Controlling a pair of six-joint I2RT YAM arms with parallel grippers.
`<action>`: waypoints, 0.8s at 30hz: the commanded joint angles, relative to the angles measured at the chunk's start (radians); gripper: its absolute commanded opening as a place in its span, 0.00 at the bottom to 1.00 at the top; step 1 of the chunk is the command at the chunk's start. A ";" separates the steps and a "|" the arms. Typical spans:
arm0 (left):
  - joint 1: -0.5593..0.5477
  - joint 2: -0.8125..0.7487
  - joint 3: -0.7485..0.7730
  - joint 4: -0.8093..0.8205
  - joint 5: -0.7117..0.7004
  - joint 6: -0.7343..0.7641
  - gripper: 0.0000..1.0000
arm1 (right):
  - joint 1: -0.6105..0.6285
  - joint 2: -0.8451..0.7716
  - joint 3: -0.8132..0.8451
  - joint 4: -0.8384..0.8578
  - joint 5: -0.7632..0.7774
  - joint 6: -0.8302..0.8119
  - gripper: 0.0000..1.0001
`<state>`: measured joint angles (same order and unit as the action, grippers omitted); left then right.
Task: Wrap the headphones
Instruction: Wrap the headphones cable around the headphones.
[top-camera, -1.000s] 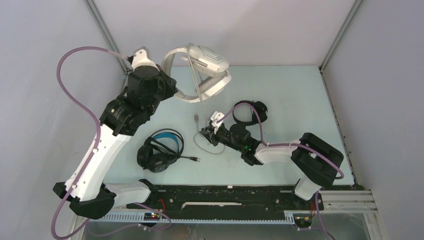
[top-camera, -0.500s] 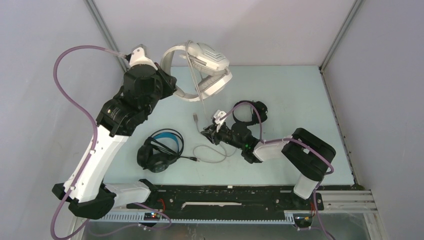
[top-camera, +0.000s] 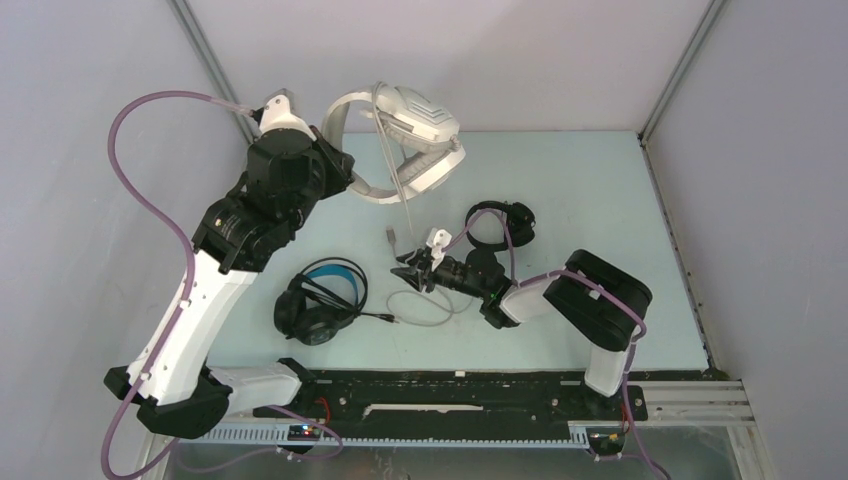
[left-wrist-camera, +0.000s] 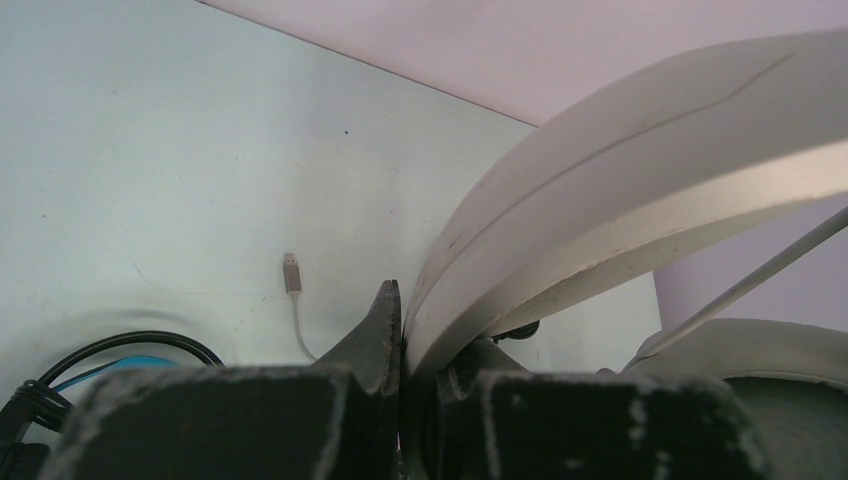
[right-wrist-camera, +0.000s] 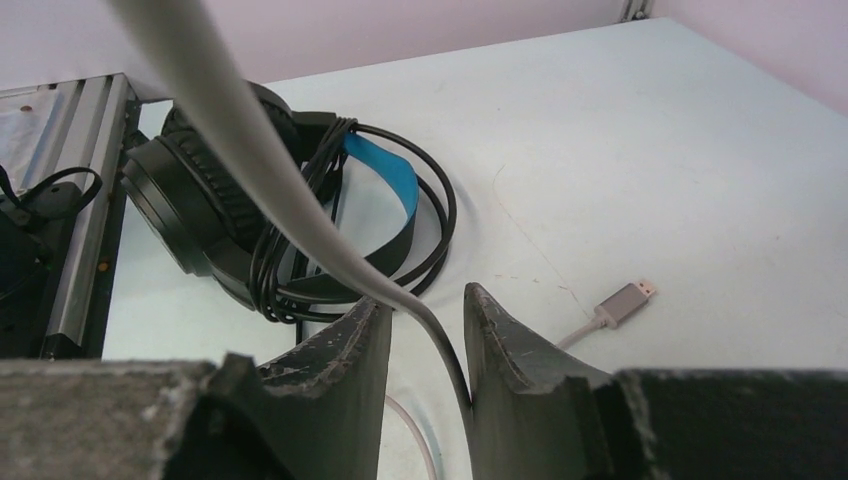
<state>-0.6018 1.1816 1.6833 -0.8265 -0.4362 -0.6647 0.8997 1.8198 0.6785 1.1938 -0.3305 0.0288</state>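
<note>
The bulky white headphones (top-camera: 420, 140) hang in the air at the back, and my left gripper (top-camera: 345, 182) is shut on their headband (left-wrist-camera: 620, 200). Their grey cable (right-wrist-camera: 250, 130) drops to the table and runs loosely between the parted fingers of my right gripper (right-wrist-camera: 428, 300), resting against one finger. In the top view the right gripper (top-camera: 408, 270) sits low over the table's middle. The cable's USB plug (top-camera: 393, 237) lies flat nearby. The black headphones with a blue headband (top-camera: 320, 300), cord wound, lie front left. The small black on-ear headphones (top-camera: 500, 222) lie behind the right arm.
A slack loop of grey cable (top-camera: 430, 310) lies on the table (top-camera: 600, 200) in front of the right gripper. Grey enclosure walls rise on the left, back and right. A black rail (top-camera: 460, 385) with the arm bases runs along the near edge.
The right gripper's jaws have parted around the grey cable and it has shifted slightly left. The cable loop on the table has spread wider. The left arm holds still.
</note>
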 joint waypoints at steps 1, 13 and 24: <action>0.006 -0.038 0.101 0.084 0.028 -0.055 0.00 | -0.010 0.053 -0.002 0.120 -0.030 -0.010 0.34; 0.005 -0.049 0.106 0.080 0.043 -0.057 0.00 | -0.048 0.091 -0.018 0.156 -0.028 0.043 0.00; 0.007 -0.108 0.094 0.088 0.316 0.133 0.00 | -0.149 0.050 -0.036 0.134 -0.044 0.122 0.00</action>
<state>-0.5995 1.1507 1.7176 -0.8352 -0.2817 -0.5964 0.7780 1.9156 0.6498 1.3102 -0.3733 0.1257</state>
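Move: The hanging white cable runs right between the right hand's open fingers. From that hand the USB plug lies about 4 cm ahead, 2 left and 12 below, and the blue-banded headphones some 8 back, 16 left and 10 below. The left hand still grips the white headphones' band, their middle some 6 cm ahead and 9 right, level; the cable at the right fingers is about 28 below it, 4 back, 5 right. Right hand sinks about 3 cm, closes on the cable, then carries it some 4 cm forward and right. ##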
